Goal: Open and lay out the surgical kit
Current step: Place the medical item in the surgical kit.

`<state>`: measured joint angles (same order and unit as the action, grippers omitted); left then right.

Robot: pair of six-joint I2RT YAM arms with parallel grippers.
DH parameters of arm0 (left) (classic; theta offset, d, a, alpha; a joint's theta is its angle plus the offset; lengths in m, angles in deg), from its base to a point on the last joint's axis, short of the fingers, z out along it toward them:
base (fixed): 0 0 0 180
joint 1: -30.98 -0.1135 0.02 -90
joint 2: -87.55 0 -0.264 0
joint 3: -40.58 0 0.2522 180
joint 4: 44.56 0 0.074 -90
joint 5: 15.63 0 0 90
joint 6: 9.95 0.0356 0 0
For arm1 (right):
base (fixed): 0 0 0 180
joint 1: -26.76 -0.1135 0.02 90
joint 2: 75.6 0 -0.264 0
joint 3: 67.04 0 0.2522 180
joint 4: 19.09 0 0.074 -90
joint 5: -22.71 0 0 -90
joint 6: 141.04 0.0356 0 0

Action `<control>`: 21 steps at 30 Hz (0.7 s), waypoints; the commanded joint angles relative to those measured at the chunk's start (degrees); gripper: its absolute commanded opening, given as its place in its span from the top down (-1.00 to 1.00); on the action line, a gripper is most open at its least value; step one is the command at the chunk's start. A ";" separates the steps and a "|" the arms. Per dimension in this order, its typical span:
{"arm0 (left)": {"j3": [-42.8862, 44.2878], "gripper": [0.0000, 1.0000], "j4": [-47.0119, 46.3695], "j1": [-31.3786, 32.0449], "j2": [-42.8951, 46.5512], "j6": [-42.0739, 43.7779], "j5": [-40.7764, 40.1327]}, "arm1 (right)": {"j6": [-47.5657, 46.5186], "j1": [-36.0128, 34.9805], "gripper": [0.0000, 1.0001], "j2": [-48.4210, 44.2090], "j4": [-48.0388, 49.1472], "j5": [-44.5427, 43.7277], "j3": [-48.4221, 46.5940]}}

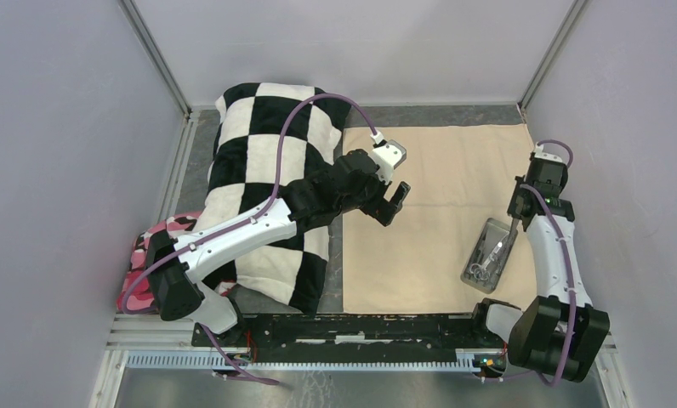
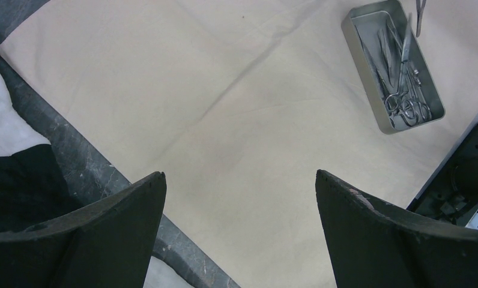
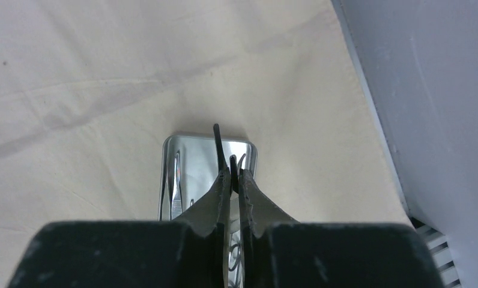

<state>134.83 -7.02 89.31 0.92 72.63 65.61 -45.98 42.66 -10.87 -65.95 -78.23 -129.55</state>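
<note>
The beige cloth wrap point(image 1: 437, 170) lies spread flat on the right half of the table. On its right side stands the small grey metal tray point(image 1: 488, 252) with scissor-handled forceps point(image 2: 405, 102) and other thin steel tools inside. My right gripper point(image 1: 514, 223) hangs over the tray's far end, shut on thin steel tweezers point(image 3: 217, 141), whose tips poke out past the fingertips. The tweezers point(image 2: 418, 15) also show at the top edge of the left wrist view. My left gripper point(image 2: 239, 174) hovers open above the cloth's left edge, holding nothing.
A black-and-white checkered pillow point(image 1: 267, 136) fills the left half of the table under the left arm. A pink camouflage cloth point(image 1: 161, 238) is bunched at the near left. The grey side wall point(image 3: 435, 90) stands close to the right gripper.
</note>
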 commanded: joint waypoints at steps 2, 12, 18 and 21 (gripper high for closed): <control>1.35 -0.99 -1.26 0.47 1.53 2.73 -0.13 | -0.97 -0.07 1.00 -0.93 -0.51 -4.08 -4.04; 1.75 -0.99 -0.86 0.47 1.21 2.50 -1.90 | -11.19 -9.04 1.00 1.72 1.11 15.80 -8.70; 3.11 -0.99 1.27 0.30 1.47 -0.53 -15.25 | -16.60 -22.81 1.00 16.46 -1.71 38.46 -12.00; 3.93 -0.99 2.46 -0.31 1.90 -2.28 -27.55 | -20.26 -28.94 1.00 24.13 -4.38 44.38 -13.61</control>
<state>135.40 -5.54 89.42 0.92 72.50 54.56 -59.75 19.64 6.22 -65.82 -48.03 -140.65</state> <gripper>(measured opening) 0.993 0.088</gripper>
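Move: The right gripper holds the medical item above the tray's far end. The tray's middle is about 8 cm back, 6 cm left and 12 cm below. The open cloth it heads for lies some 26 cm left, 3 cm ahead and 12 cm below. The crease runs through the cloth there, about 3 cm beyond that spot. From the left gripper, the open cloth is around 7 cm right, 1 cm ahead and 24 cm below. Keep the medical item pinched in the right gripper and lift it some 3 cm clear of the tray, then sweep it quickly left about 20 cm and a little forward over the open cloth, turning the wrist roughly 50 degrees counter-clockwise and sinking again near the end. As it comes across, start easing the open left gripper away, forward and left. ##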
